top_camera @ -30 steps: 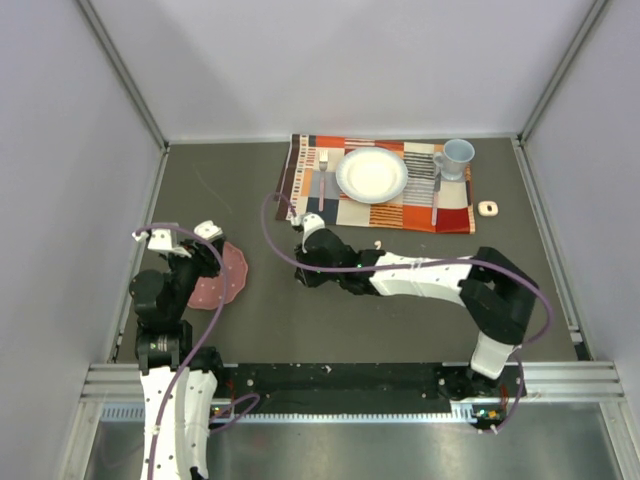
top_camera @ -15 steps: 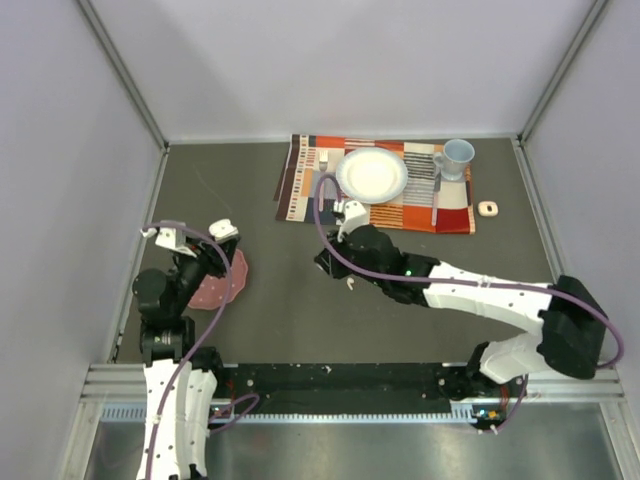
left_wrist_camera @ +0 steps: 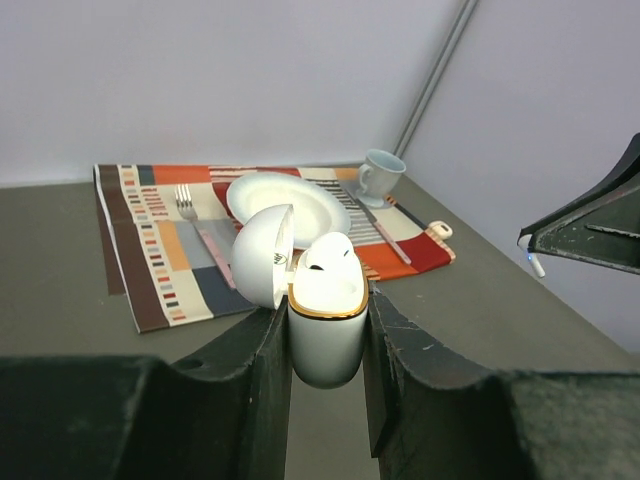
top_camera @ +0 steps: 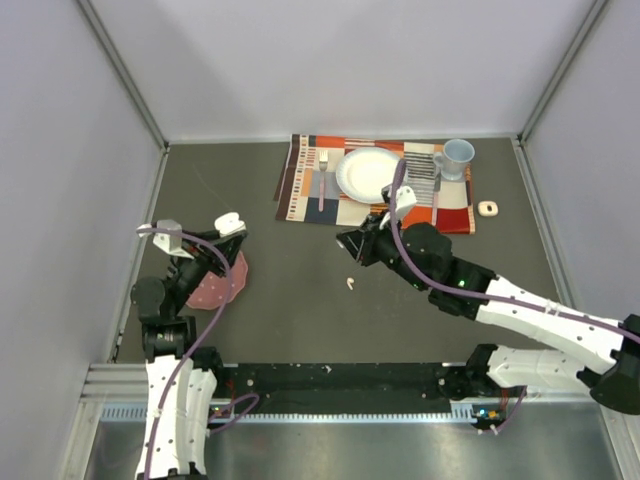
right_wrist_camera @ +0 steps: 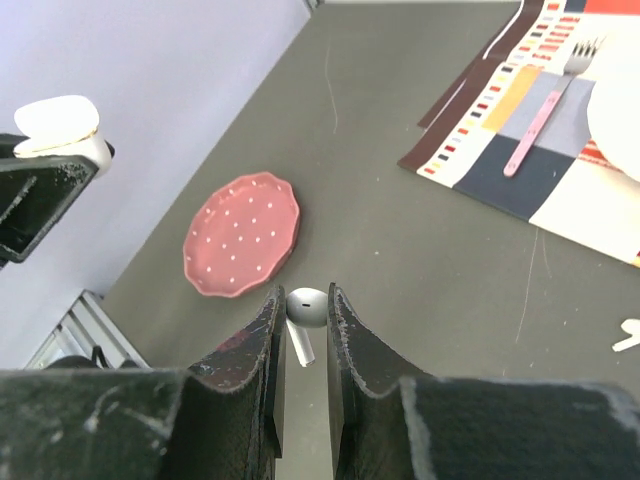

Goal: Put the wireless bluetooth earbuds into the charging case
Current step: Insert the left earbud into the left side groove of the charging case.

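My left gripper (left_wrist_camera: 328,322) is shut on the white charging case (left_wrist_camera: 326,305), gold-rimmed, held upright above the table. Its lid (left_wrist_camera: 262,255) stands open, and one white earbud (left_wrist_camera: 325,262) sits in it. My right gripper (right_wrist_camera: 303,300) is shut on another earbud (right_wrist_camera: 306,307), stem pointing down, above the bare table right of the pink plate. From above, the case (top_camera: 230,219) is at the left and the right gripper (top_camera: 348,241) near the middle. A loose earbud (top_camera: 350,283) lies on the table below it, also visible as an earbud (right_wrist_camera: 628,335) at the right wrist view's edge.
A pink dotted plate (top_camera: 215,285) lies under the left arm. At the back, a patterned placemat (top_camera: 300,185) carries a fork (top_camera: 322,178), a white plate (top_camera: 368,172), a knife (top_camera: 436,190) and a mug (top_camera: 456,157). A small beige object (top_camera: 487,208) lies beside the mat.
The right arm has swung to the right, and its gripper rose higher above the table. The left gripper with the case shifted slightly right.
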Controlling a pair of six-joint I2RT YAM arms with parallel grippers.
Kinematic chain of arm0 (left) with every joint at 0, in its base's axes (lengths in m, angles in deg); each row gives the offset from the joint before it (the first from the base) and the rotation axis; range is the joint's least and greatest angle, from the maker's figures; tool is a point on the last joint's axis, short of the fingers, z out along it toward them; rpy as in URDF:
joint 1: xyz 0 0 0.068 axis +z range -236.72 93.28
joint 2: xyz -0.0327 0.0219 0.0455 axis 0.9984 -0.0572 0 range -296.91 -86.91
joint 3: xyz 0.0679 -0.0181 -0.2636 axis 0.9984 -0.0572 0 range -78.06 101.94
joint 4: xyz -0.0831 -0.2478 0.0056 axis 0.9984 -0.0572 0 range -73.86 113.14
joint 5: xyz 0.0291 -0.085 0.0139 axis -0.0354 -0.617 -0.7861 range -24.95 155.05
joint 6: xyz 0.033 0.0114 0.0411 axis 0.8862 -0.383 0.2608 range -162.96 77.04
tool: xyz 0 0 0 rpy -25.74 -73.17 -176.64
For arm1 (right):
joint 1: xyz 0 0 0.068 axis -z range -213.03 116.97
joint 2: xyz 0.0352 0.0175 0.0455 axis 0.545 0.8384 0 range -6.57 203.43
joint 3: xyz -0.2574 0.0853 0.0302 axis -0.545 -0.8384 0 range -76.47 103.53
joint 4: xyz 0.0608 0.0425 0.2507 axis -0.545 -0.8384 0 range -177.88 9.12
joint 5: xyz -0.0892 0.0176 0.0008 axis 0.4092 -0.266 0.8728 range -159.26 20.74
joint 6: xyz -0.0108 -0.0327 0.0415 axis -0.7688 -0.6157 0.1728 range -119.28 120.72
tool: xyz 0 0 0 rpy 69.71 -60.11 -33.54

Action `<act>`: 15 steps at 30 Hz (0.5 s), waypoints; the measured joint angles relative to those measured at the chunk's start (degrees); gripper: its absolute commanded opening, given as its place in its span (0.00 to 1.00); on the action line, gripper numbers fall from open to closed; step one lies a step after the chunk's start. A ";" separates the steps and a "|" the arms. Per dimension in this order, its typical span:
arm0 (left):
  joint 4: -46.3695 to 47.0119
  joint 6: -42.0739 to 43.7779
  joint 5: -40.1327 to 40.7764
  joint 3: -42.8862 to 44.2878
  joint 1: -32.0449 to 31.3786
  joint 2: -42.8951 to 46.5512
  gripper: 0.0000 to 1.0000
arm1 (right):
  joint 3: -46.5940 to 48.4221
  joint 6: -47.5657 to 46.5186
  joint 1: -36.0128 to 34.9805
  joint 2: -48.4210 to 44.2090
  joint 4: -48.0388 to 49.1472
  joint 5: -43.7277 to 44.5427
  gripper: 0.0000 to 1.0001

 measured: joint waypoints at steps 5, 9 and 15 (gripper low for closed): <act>5.86 -3.41 -0.13 -0.02 -0.02 -1.64 0.00 | 1.73 -0.94 0.26 -1.81 -0.76 1.33 0.04; 12.31 -6.67 0.20 -0.02 -0.33 -4.66 0.00 | 5.70 -1.92 0.46 -1.77 -1.46 2.56 0.05; 18.47 -9.53 1.73 0.00 -2.19 -8.41 0.00 | 13.64 -2.14 0.63 -1.46 -1.53 3.69 0.05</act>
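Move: The open charging case, held in the left fingers, is about 27 cm to the left of the right hand, almost level with it and roughly 2 cm ahead. From the left hand, the earbud in the right fingers is some 27 cm to the right and 2 cm back. About 27 cm below the right hand, one loose earbud lies 6 cm ahead and 3 cm right, another 15 ahead and 9 right; the pink plate is 7 ahead and 29 left. The earbud, still pinched in the right fingers, is lifted almost straight up by some 12 cm, gaining speed and drifting slightly right, away from the case, while the right hand tips up and rolls its left side upward by about 10 degrees each. The left hand keeps its grip on the case and raises it more slowly, 3 to 4 cm, with a slight roll the other way and a small nose-up tilt. ##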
